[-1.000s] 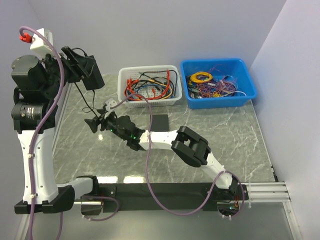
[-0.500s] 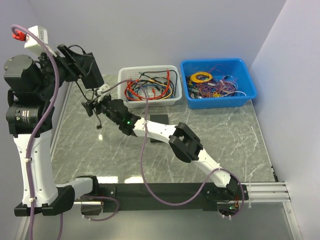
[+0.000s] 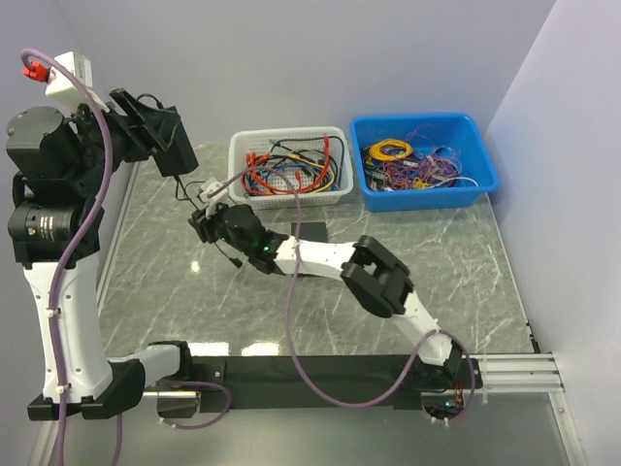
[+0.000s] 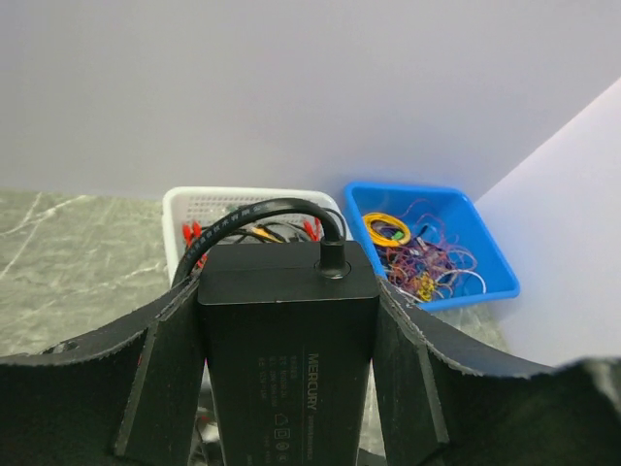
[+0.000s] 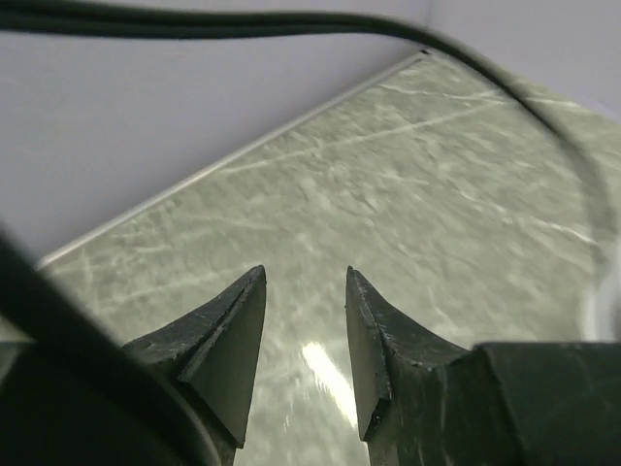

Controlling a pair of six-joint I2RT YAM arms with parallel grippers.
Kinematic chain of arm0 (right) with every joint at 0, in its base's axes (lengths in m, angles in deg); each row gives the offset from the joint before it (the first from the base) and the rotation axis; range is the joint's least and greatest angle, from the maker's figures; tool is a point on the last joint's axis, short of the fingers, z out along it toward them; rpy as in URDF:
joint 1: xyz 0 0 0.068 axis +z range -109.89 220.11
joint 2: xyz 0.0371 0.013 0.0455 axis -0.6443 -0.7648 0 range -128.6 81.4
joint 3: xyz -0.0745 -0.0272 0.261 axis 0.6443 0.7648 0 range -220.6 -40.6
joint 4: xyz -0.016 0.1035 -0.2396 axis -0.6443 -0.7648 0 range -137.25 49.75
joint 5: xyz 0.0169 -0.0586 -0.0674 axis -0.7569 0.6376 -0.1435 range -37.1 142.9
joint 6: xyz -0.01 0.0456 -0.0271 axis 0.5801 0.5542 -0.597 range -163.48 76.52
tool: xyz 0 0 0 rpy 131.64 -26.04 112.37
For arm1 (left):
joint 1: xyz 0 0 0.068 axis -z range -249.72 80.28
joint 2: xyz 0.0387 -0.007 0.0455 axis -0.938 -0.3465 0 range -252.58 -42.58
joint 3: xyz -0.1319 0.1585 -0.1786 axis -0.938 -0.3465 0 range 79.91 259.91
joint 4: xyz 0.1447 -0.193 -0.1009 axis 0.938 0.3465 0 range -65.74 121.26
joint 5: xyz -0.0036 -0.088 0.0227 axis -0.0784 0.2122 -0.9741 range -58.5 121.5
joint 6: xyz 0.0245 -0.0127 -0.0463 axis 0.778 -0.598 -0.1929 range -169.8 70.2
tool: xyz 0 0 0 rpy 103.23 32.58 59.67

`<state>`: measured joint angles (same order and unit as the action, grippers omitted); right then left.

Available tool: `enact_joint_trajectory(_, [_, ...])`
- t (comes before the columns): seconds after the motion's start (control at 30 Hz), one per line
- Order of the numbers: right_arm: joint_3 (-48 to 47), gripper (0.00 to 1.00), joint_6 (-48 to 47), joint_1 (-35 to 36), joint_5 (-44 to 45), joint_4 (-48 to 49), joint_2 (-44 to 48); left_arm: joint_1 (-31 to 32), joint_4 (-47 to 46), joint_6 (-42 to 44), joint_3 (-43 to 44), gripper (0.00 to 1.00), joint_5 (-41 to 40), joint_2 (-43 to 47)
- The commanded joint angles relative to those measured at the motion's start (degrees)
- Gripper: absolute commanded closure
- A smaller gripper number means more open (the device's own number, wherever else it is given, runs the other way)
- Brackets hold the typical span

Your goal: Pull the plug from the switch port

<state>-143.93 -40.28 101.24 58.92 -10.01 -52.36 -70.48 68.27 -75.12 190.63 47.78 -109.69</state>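
The switch [image 4: 287, 349], a flat matte-black box, is held up in the air at the far left with my left gripper [image 3: 160, 136] shut on its two long sides. A black plug [image 4: 333, 257] sits in a port on its far edge. Its black cable [image 4: 243, 216] loops away to the left and hangs below the switch [image 3: 167, 144]. My right gripper [image 3: 200, 223] hovers just below and to the right of the switch. In the right wrist view its jaws [image 5: 303, 277] stand apart with only the marble table between them, and the cable [image 5: 291, 21] arcs across above the fingertips.
A white mesh basket [image 3: 236, 165] full of coloured cables stands at the back centre, with a blue bin [image 3: 485, 167] of wires to its right. The white side walls close in at left and right. The right arm stretches diagonally across the marble table [image 3: 456, 262].
The right gripper climbed toward the raised switch, then shifted slightly right and down, and its jaws narrowed. The left arm lifted the switch a little early on, then held still.
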Motion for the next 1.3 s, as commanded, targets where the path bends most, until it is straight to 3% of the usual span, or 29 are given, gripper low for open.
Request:
enact_joint_trajectory(0.0, [5.9,1.00,-1.3,-0.3,2.5,1.8,11.8,0.1,-7.5,1.5,2.8,0.99,-2.5,1.2])
enact_joint_trajectory(0.07, [4.8,1.00,-1.9,-1.6,6.2,-2.0,13.4,0.1,-7.1,1.9,4.6,0.99,-2.6,1.1])
enact_joint_trajectory(0.3, [-17.4,1.00,5.0,-10.0,9.6,-20.8,8.4,0.1,-5.1,0.8,11.5,0.99,0.6,0.5])
enact_joint_trajectory(0.43, [-23.4,1.00,8.7,-12.4,8.0,-21.7,10.5,0.1,-5.4,0.9,14.0,0.99,1.3,-0.6])
enact_joint_trajectory(0.57, [-28.0,1.00,5.8,-12.6,11.7,-20.3,13.2,0.1,-7.5,1.8,17.3,0.99,1.1,-1.8])
enact_joint_trajectory(0.7, [-33.8,1.00,5.4,-16.0,12.9,-17.7,12.9,0.1,-12.9,1.8,13.5,0.95,4.2,-2.4])
enact_joint_trajectory(0.83, [-34.0,1.00,14.5,-22.4,2.1,-14.9,10.3,0.1,-20.7,2.1,2.3,0.93,3.5,-3.5])
enact_joint_trajectory(0.97, [-34.3,1.00,12.5,-24.6,1.8,-16.3,5.6,0.4,-28.7,3.0,-5.5,0.94,0.9,-7.6])
enact_joint_trajectory(1.13, [-33.9,1.00,13.8,-27.5,-1.4,-20.3,-0.3,5.8,-30.6,7.7,-6.2,1.00,-5.7,-20.7])
enact_joint_trajectory(1.27, [-25.4,1.00,16.1,-28.3,-4.0,-23.2,-0.2,11.2,-32.0,12.0,-7.3,1.00,-7.9,-29.4])
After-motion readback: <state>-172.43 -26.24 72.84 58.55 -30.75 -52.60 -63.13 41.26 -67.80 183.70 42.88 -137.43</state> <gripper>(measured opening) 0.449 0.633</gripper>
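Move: The white basket, where the held adapter and its cord are being taken, has its middle about 34 cm ahead of the left hand, 20 cm to the right and 48 cm below. From the right hand, it lies some 28 cm ahead, 21 cm right and 14 cm down. The black switch is 2 cm ahead of the right hand and 28 cm right; the blue tub is about 30 cm ahead and 62 cm right. The black adapter stays gripped in the left hand, which first rises 9 cm and draws back slightly, then swings forward and down towards the basket, finishing some 21 cm forward and 13 cm lower. The right hand, keeping hold of the cord, arcs up about 30 cm, forward and to the right, turning clockwise, then sinks 15 cm above the basket. ##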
